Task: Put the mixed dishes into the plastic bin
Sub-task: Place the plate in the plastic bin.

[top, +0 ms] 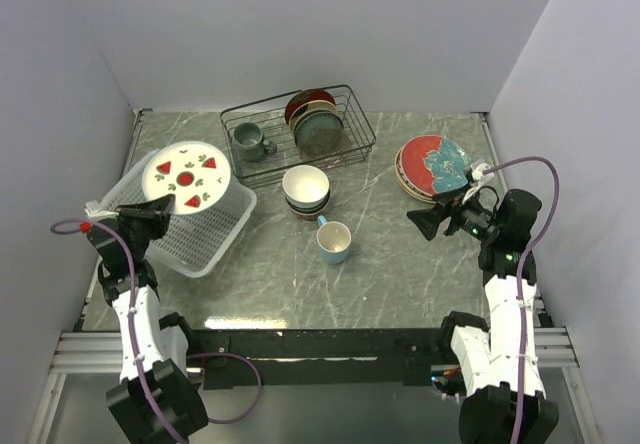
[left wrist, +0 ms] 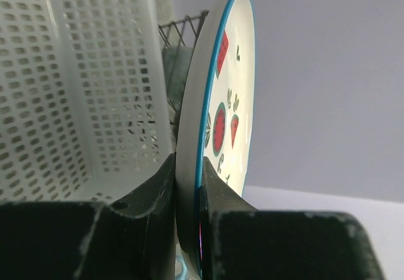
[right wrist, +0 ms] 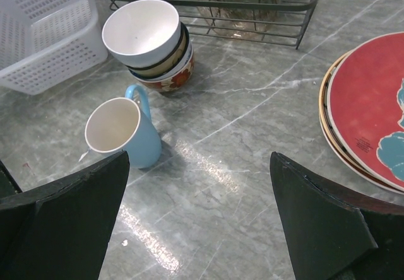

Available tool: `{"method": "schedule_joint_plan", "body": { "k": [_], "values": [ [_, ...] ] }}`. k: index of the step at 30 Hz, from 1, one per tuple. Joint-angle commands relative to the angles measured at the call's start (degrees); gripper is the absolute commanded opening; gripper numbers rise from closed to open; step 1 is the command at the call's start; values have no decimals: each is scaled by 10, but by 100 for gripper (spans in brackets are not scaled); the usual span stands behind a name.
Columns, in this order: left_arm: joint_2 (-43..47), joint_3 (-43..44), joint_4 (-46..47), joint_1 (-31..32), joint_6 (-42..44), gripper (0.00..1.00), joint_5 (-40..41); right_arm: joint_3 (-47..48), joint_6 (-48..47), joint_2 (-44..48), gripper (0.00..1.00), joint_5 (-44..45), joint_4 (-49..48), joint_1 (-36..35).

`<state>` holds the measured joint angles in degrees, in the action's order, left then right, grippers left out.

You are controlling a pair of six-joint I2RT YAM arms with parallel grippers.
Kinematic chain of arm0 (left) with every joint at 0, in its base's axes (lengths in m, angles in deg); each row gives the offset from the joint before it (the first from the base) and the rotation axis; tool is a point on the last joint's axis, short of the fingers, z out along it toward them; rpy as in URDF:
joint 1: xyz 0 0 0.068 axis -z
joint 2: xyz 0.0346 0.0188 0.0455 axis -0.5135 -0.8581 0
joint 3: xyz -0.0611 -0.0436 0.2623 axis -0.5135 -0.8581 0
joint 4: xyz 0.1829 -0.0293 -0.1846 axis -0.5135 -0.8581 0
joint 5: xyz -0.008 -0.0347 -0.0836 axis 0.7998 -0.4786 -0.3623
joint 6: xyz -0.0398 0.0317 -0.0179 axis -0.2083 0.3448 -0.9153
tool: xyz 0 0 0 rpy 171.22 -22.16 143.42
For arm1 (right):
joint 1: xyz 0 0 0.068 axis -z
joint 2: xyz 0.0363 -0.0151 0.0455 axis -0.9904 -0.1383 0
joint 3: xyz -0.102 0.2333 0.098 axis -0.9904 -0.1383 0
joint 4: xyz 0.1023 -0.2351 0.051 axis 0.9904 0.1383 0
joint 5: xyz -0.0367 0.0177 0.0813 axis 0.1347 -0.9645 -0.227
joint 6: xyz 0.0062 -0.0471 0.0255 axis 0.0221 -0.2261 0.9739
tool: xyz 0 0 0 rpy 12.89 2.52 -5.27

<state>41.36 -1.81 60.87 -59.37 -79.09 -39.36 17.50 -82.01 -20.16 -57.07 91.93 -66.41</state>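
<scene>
My left gripper [top: 165,207] is shut on the near edge of a white plate with watermelon pictures and a blue rim [top: 187,176], holding it tilted over the white plastic bin [top: 205,244]. In the left wrist view the plate [left wrist: 227,103] stands edge-on between the fingers [left wrist: 151,192], with the bin's lattice wall [left wrist: 76,91] on the left. My right gripper [top: 428,222] is open and empty above the table, beside a stack of plates topped by a red-rimmed teal-floral one [top: 432,164]. Stacked bowls [right wrist: 148,40] and a light blue mug [right wrist: 123,132] stand mid-table.
A black wire rack [top: 300,129] at the back holds a grey mug [top: 250,142] and upright plates [top: 315,114]. Grey walls close in the table on the left, back and right.
</scene>
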Motion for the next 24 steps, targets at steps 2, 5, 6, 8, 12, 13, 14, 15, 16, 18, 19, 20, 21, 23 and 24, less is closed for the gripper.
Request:
{"method": "schedule_joint_plan", "body": {
  "k": [2, 5, 6, 8, 12, 13, 14, 15, 16, 18, 19, 20, 21, 23, 24],
  "values": [
    [34, 20, 32, -27, -20, 1, 29, 25, -7, -3, 100, -2, -4, 3],
    [25, 31, -10, -29, -2, 1, 65, 26, -7, -4, 100, -1, -1, 3],
    [21, 36, -24, -29, 3, 1, 75, 27, -8, -4, 100, -2, -2, 3],
    [11, 49, -60, -29, 21, 1, 98, 28, -8, -5, 100, -2, 0, 3],
    [-5, 66, -99, -29, 48, 1, 128, 29, -7, -7, 100, -3, 1, 3],
    [-10, 67, -102, -29, 51, 1, 135, 29, -7, -8, 100, -2, 1, 3],
    [-13, 66, -102, -30, 54, 1, 136, 29, -8, -8, 100, -4, 1, 3],
    [-17, 66, -102, -29, 56, 1, 139, 30, -8, -9, 100, -4, 1, 3],
    [-24, 65, -102, -29, 60, 1, 141, 30, -8, -10, 100, -4, 1, 4],
    [-34, 64, -94, -29, 62, 1, 144, 31, -8, -11, 100, -5, 4, 3],
    [-42, 63, -93, -29, 64, 1, 146, 31, -8, -12, 100, -4, 3, 3],
    [-46, 64, -85, -29, 64, 1, 147, 32, -8, -12, 100, -5, 4, 3],
    [-51, 64, -81, -29, 63, 1, 148, 32, -8, -12, 100, -4, 4, 3],
    [-66, 65, -72, -28, 63, 1, 148, 32, -8, -12, 100, -4, 4, 3],
    [-72, 67, -66, -29, 66, 1, 149, 32, -8, -14, 100, -4, 4, 3]
  ]
}}
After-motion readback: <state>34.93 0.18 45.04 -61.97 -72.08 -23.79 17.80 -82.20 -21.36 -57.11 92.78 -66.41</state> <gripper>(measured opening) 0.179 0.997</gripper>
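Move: Below and a little ahead of the left hand, which already pinches the plate by its rim, lies the plastic bin: its middle is about 7 cm ahead, 5 cm to the left and 17 cm down. The green mug in the rack stands some 26 cm ahead and 18 cm right of that hand, the bowl stack about 13 cm ahead and 33 cm right, both roughly 13 cm lower. From the right hand the bin is some 70 cm left, 11 cm ahead and 20 cm down. Carrying the plate in an unchanged grip, the left hand first slides left over the bin, then sinks towards it, some 8 cm down and 5 cm left in all. The wrist meanwhile tips the fingers and the plate's far edge down by about 20 degrees and swings roughly 15 degrees counter-clockwise. ##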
